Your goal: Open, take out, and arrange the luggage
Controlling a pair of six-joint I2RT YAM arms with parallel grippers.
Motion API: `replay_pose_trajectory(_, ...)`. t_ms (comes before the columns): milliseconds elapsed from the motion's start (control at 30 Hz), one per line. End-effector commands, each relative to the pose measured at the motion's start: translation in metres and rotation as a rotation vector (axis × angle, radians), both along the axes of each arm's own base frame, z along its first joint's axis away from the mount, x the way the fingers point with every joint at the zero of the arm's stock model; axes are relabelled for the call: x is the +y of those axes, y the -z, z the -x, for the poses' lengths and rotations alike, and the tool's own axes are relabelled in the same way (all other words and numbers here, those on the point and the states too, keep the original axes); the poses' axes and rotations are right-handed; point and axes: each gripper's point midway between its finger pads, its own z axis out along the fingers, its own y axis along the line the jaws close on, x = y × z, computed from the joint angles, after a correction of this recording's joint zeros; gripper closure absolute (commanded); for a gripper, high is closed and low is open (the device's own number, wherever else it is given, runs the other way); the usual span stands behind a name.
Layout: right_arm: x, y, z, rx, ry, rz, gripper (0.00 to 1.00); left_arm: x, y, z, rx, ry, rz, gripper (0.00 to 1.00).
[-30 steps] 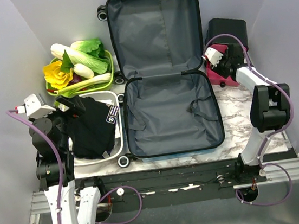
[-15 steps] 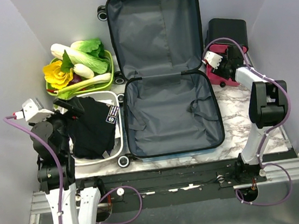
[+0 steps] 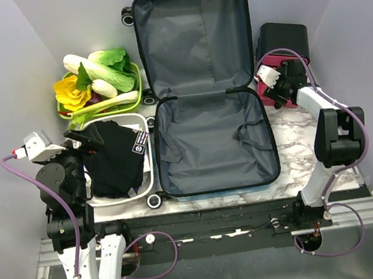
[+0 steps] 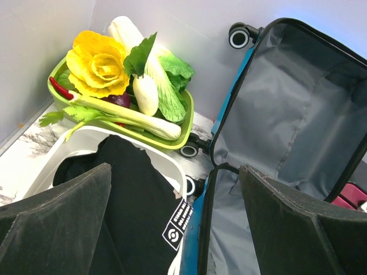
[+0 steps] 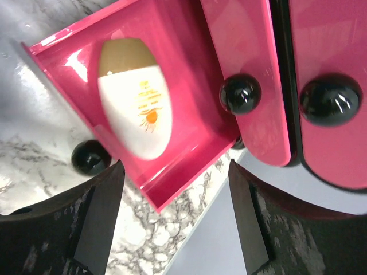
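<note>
The luggage point(image 3: 214, 143) lies open in the middle of the table, its lid against the back wall, and only grey lining shows inside point(image 4: 287, 120). My left gripper point(image 3: 84, 137) hangs open over a black garment point(image 4: 120, 195) lying in a white tub point(image 4: 166, 166) left of the case; nothing is between its fingers point(image 4: 57, 217). My right gripper point(image 5: 175, 220) is open in front of a pulled-out pink drawer point(image 5: 189, 69) of the black box point(image 3: 282, 34). A white bottle with a tan cap point(image 5: 135, 97) lies in that drawer, clear of the fingers.
A green tray point(image 3: 135, 84) of toy vegetables sits at the back left, beside the luggage wheels point(image 4: 238, 37). Two shut pink drawer fronts with black knobs point(image 5: 330, 100) sit beside the open one. Marble tabletop point(image 5: 143, 240) lies under my right gripper. Grey walls close in on three sides.
My left wrist has drawn back to the left and toward the near edge. My right wrist has shifted slightly away from the drawers.
</note>
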Motion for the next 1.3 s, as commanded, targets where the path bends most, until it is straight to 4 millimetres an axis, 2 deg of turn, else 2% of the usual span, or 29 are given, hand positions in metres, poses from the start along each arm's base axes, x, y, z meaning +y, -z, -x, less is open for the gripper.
replay_pose_trajectory(0, 0.002, -0.027, 0.020, -0.051, 0.083, -0.111, 0.19, 0.004, -0.005, 0.004, -0.016, -0.019, -0.024, 0.01)
replay_pose_trajectory(100, 0.003, -0.039, 0.032, -0.088, 0.265, -0.273, 0.20, 0.003, -0.002, 0.001, -0.016, -0.011, -0.021, 0.01)
replay_pose_trajectory(133, -0.003, -0.035, 0.044, -0.069, 0.430, -0.352, 0.21, 0.003, 0.000, 0.000, -0.012, -0.011, -0.021, 0.01)
replay_pose_trajectory(200, -0.010, -0.035, 0.058, -0.081, 0.631, -0.452, 0.21, 0.003, 0.000, -0.001, -0.014, -0.008, -0.022, 0.01)
replay_pose_trajectory(233, -0.010, -0.030, 0.073, -0.096, 0.798, -0.563, 0.21, 0.002, 0.002, -0.002, -0.011, -0.005, -0.021, 0.01)
replay_pose_trajectory(367, 0.009, -0.019, 0.089, -0.048, 0.970, -0.791, 0.22, 0.000, -0.002, -0.005, -0.018, 0.010, -0.034, 0.01)
replay_pose_trajectory(433, 0.022, -0.016, 0.083, -0.049, 0.979, -0.906, 0.22, 0.000, -0.002, -0.007, -0.015, 0.016, -0.042, 0.01)
replay_pose_trajectory(500, 0.033, -0.002, 0.084, -0.023, 0.987, -0.981, 0.23, 0.000, -0.004, -0.009, -0.020, 0.017, -0.044, 0.01)
replay_pose_trajectory(533, 0.035, -0.005, 0.076, -0.056, 0.990, -1.034, 0.25, -0.001, -0.005, -0.010, -0.021, 0.020, -0.046, 0.01)
replay_pose_trajectory(567, 0.035, 0.006, 0.076, -0.049, 1.011, -1.034, 0.26, -0.002, -0.006, -0.010, -0.021, 0.025, -0.049, 0.01)
replay_pose_trajectory(667, 0.025, 0.018, 0.070, -0.072, 1.075, -1.011, 0.28, -0.002, -0.004, -0.010, -0.012, 0.028, -0.048, 0.01)
replay_pose_trajectory(700, 0.022, 0.025, 0.062, -0.066, 1.082, -0.992, 0.30, -0.002, -0.005, -0.009, -0.015, 0.025, -0.048, 0.01)
replay_pose_trajectory(733, 0.021, 0.030, 0.065, -0.030, 1.106, -0.958, 0.35, -0.002, -0.003, -0.009, -0.011, 0.025, -0.049, 0.01)
replay_pose_trajectory(833, 0.016, 0.036, 0.052, -0.023, 1.112, -0.928, 0.37, 0.000, -0.002, -0.006, -0.010, 0.011, -0.046, 0.01)
replay_pose_trajectory(900, 0.014, 0.038, 0.045, -0.018, 1.110, -0.917, 0.47, 0.002, -0.002, -0.003, -0.012, -0.001, -0.044, 0.01)
replay_pose_trajectory(933, 0.013, 0.042, 0.042, 0.015, 1.121, -0.884, 0.59, 0.004, -0.001, -0.002, -0.012, -0.013, -0.042, 0.01)
replay_pose_trajectory(967, 0.011, 0.044, 0.042, 0.019, 1.123, -0.866, 0.61, 0.005, -0.001, -0.001, -0.015, -0.018, -0.041, 0.01)
replay_pose_trajectory(1100, 0.006, 0.057, 0.038, 0.044, 1.121, -0.814, 0.64, 0.008, -0.002, 0.004, -0.021, -0.038, -0.037, 0.01)
replay_pose_trajectory(1167, 0.009, 0.064, 0.038, 0.077, 1.097, -0.809, 0.64, 0.009, -0.004, 0.007, -0.030, -0.045, -0.033, 0.01)
replay_pose_trajectory(1267, 0.009, 0.067, 0.038, 0.082, 1.085, -0.794, 0.64, 0.009, -0.004, 0.008, -0.037, -0.050, -0.027, 0.01)
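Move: The black knob of the open bottom drawer is about 3 cm back, 1 cm left and 5 cm below the right hand. The sunscreen bottle lies in that drawer, some 2 cm ahead, 1 cm left and 4 cm below the hand. The drawer cabinet stands roughly 13 cm ahead and 4 cm right; the suitcase's lower half is about 25 cm left and 12 cm back. From the left hand the knob is some 25 cm ahead, 64 cm right and 30 cm below. The right fingers end up pinching the bottom drawer's knob from both sides. To get there the hand draws back about 9 cm from over the drawer, rising first, rolls some 80 degrees clockwise around its pointing direction, then sinks past its starting height and comes forward about 5 cm, closing from wide open onto the knob. ##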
